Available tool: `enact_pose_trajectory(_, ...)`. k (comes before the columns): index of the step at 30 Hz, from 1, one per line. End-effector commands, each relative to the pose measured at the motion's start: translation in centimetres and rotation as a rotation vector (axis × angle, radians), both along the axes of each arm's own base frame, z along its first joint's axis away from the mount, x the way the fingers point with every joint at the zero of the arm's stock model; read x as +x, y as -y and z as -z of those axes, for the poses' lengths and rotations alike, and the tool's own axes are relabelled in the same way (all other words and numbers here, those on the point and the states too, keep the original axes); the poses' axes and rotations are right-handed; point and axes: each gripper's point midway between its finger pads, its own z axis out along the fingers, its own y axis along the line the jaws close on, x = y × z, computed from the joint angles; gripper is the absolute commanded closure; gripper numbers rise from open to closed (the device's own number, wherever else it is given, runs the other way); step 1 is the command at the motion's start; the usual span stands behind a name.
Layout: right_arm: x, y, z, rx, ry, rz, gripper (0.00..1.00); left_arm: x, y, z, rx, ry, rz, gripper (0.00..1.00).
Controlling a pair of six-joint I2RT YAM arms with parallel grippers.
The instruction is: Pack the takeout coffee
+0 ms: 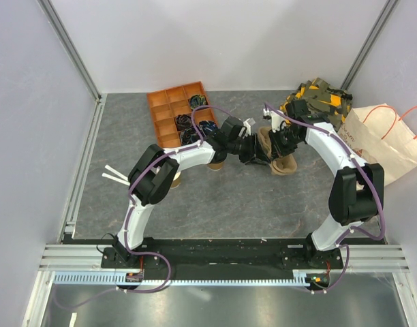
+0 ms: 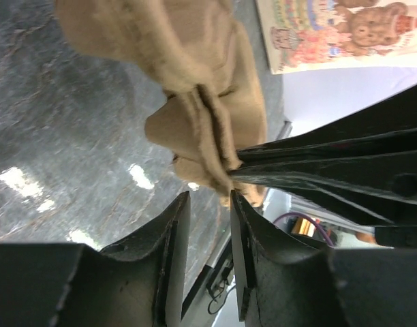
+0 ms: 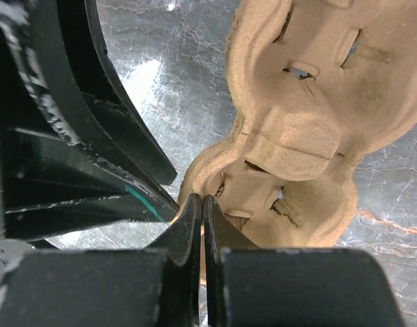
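A moulded brown pulp cup carrier (image 1: 283, 165) is held up off the table, pockets up (image 3: 297, 122). My right gripper (image 3: 202, 201) is shut on its near rim; in the top view it (image 1: 275, 146) sits over the carrier's left side. My left gripper (image 2: 210, 199) is open with a narrow gap, its tips just short of the carrier's pinched edge (image 2: 208, 136), beside the right gripper's fingers (image 2: 317, 163). Nothing lies between the left jaws. Two tan cups (image 1: 173, 180) (image 1: 215, 164) peek out from under the left arm. Their tops are hidden, so I cannot tell which one is the takeout coffee.
An orange divided box (image 1: 169, 109) with small dark items stands at the back left. A white paper bag (image 1: 385, 139) lies at the right edge, with a camouflage-patterned bundle (image 1: 321, 99) behind it. White sticks (image 1: 113, 176) lie at the left.
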Motion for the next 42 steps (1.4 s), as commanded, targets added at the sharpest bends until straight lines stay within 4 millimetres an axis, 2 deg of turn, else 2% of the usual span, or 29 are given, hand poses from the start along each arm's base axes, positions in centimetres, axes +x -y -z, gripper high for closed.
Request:
enact_pose_trajectory(1, 0.0, 0.0, -0.3, 0.001, 0.027, -0.015, 1.00, 0.3, 0.4, -3.0, -0.104, 0.019, 0.001, 0.63)
enact_pose_trajectory(6, 0.0, -0.3, -0.6, 0.016, 0.030, -0.016, 1.00, 0.7, 0.5, -3.3, -0.118, 0.031, -0.004, 0.63)
enact_pose_trajectory(11, -0.2, -0.5, -1.3, 0.031, 0.031, -0.018, 1.00, 1.0, 0.5, -1.4, -0.089, 0.001, -0.014, 0.64)
enact_pose_trajectory(18, -0.3, -0.9, -1.9, 0.048, 0.021, -0.024, 1.00, 1.3, 0.8, -0.1, -0.070, -0.025, -0.017, 0.68)
enact_pose_trajectory(25, -0.1, -1.2, -2.7, 0.064, 0.016, -0.026, 1.00, 1.9, 0.5, 1.3, -0.050, -0.051, -0.038, 0.80)
enact_pose_trajectory(30, 0.2, -1.0, -3.2, 0.055, 0.027, -0.023, 1.00, 2.0, 0.2, 1.9, -0.043, -0.083, -0.052, 0.98)
enact_pose_trajectory(37, 0.1, -0.4, -2.7, 0.022, 0.025, -0.020, 1.00, 2.1, -0.1, 2.7, -0.060, -0.152, -0.077, 0.98)
enact_pose_trajectory(42, 0.0, -0.6, -3.5, 0.033, 0.047, -0.030, 1.00, 1.9, -0.4, 3.9, -0.042, -0.194, -0.091, 0.98)
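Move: The cup carrier's middle lies some 5 cm to the left hand's right, about 4 cm ahead and a little below; its layered near-left rim is just beyond the parted fingertips. The right hand already pinches that rim, with the carrier's middle about 3 cm to its right, 2 cm ahead and slightly lower. From the left hand, the nearer covered cup stands about 22 cm to the left, level with it, and the camouflage bag 22 cm ahead and 22 cm right, both lower. Dipping about 2 cm after a slight rise, the left hand brings its part-open fingers onto the carrier's rim just beside the right fingertips and shuts them there, pinching a thin edge, while edging about 1 cm forward and coming back up a little. The right hand keeps its grip, drawing back 1 cm, then lifting a little over 1 cm. ##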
